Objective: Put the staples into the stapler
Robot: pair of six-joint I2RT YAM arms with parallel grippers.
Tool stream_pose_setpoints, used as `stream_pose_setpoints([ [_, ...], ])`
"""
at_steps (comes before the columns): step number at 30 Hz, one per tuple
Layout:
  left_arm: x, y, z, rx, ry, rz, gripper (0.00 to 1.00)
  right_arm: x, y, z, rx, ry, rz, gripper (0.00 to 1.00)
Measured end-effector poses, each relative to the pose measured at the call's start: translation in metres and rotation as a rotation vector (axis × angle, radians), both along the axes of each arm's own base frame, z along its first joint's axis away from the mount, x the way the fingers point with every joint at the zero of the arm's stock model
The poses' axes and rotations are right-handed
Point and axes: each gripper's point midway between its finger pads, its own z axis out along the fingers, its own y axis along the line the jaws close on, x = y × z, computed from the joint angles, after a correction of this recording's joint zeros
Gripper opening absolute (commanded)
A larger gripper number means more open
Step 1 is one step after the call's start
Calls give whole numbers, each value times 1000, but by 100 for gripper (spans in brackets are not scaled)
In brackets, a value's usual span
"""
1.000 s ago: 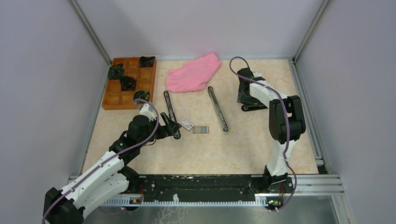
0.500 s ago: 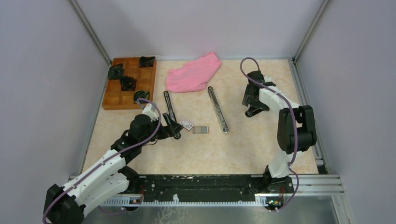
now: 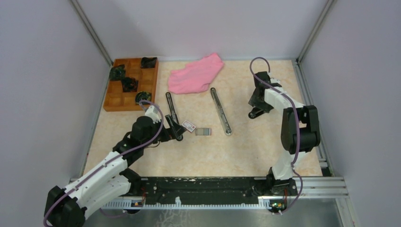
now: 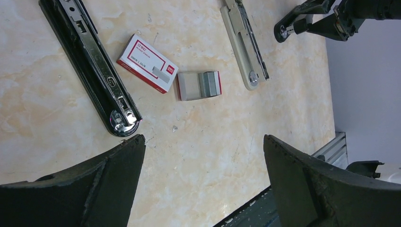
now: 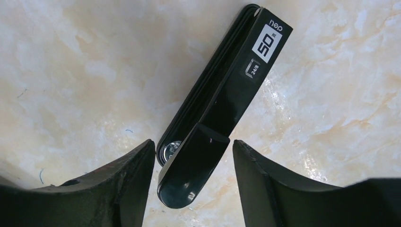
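Observation:
The staples (image 4: 209, 83) are a small grey block in a white sleeve with red edges, seen from above as staples (image 3: 203, 131) at mid-table. A black stapler (image 5: 227, 101) marked "50" lies on the table at the right. My right gripper (image 5: 193, 142) straddles its near rounded end. The left finger almost touches it and a gap shows on the right side, so the gripper is open. In the top view the right gripper (image 3: 256, 112) covers most of that stapler. My left gripper (image 4: 203, 138) is wide open over bare table, just near a long black stapler (image 4: 90, 66) laid open.
A red-and-white staple box (image 4: 147, 63) lies beside the staples. A long grey stapler (image 3: 221, 111) lies to their right. A pink cloth (image 3: 196, 73) lies at the back, and a wooden tray (image 3: 116, 97) with black clips stands at the back left.
My right arm has turned its gripper a little, and its jaws have narrowed around the black stapler's end. The left arm has stayed still.

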Motion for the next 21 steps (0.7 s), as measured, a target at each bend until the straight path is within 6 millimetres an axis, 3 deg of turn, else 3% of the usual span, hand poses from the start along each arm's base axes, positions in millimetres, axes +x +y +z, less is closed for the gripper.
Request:
stream_pose_setpoints([
  [9, -3, -6, -5, -14, 25, -27, 99, 3, -1, -4, 16, -9, -34, 47],
  [21, -7, -23, -12, -54, 76, -101, 98, 5, 7, -4, 65, -56, -4, 0],
])
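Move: The closed black stapler's rounded rear end is already between the right hand's open fingers; its middle lies about 2 cm ahead, 3 cm to the right and 2 cm below. The opened grey stapler is some 18 cm to the right hand's left and 2 cm nearer the base, and the open staple box about 26 cm left and 11 cm back. From the left hand, the black stapler's middle is roughly 40 cm right, 14 cm farther out and 11 cm lower. The right hand stays almost in place over the black stapler's rounded rear end, easing down by about half a centimetre, and closes its fingers from nearly two-thirds open to about a third, pinching the rear cap from both sides and swinging the body into line between the pads; it starts to drift slightly left at the end. Meanwhile the empty left hand, fingers still wide open, shifts about 2.5 cm to the right and sinks a centimetre, towards the open staple box without touching anything. ##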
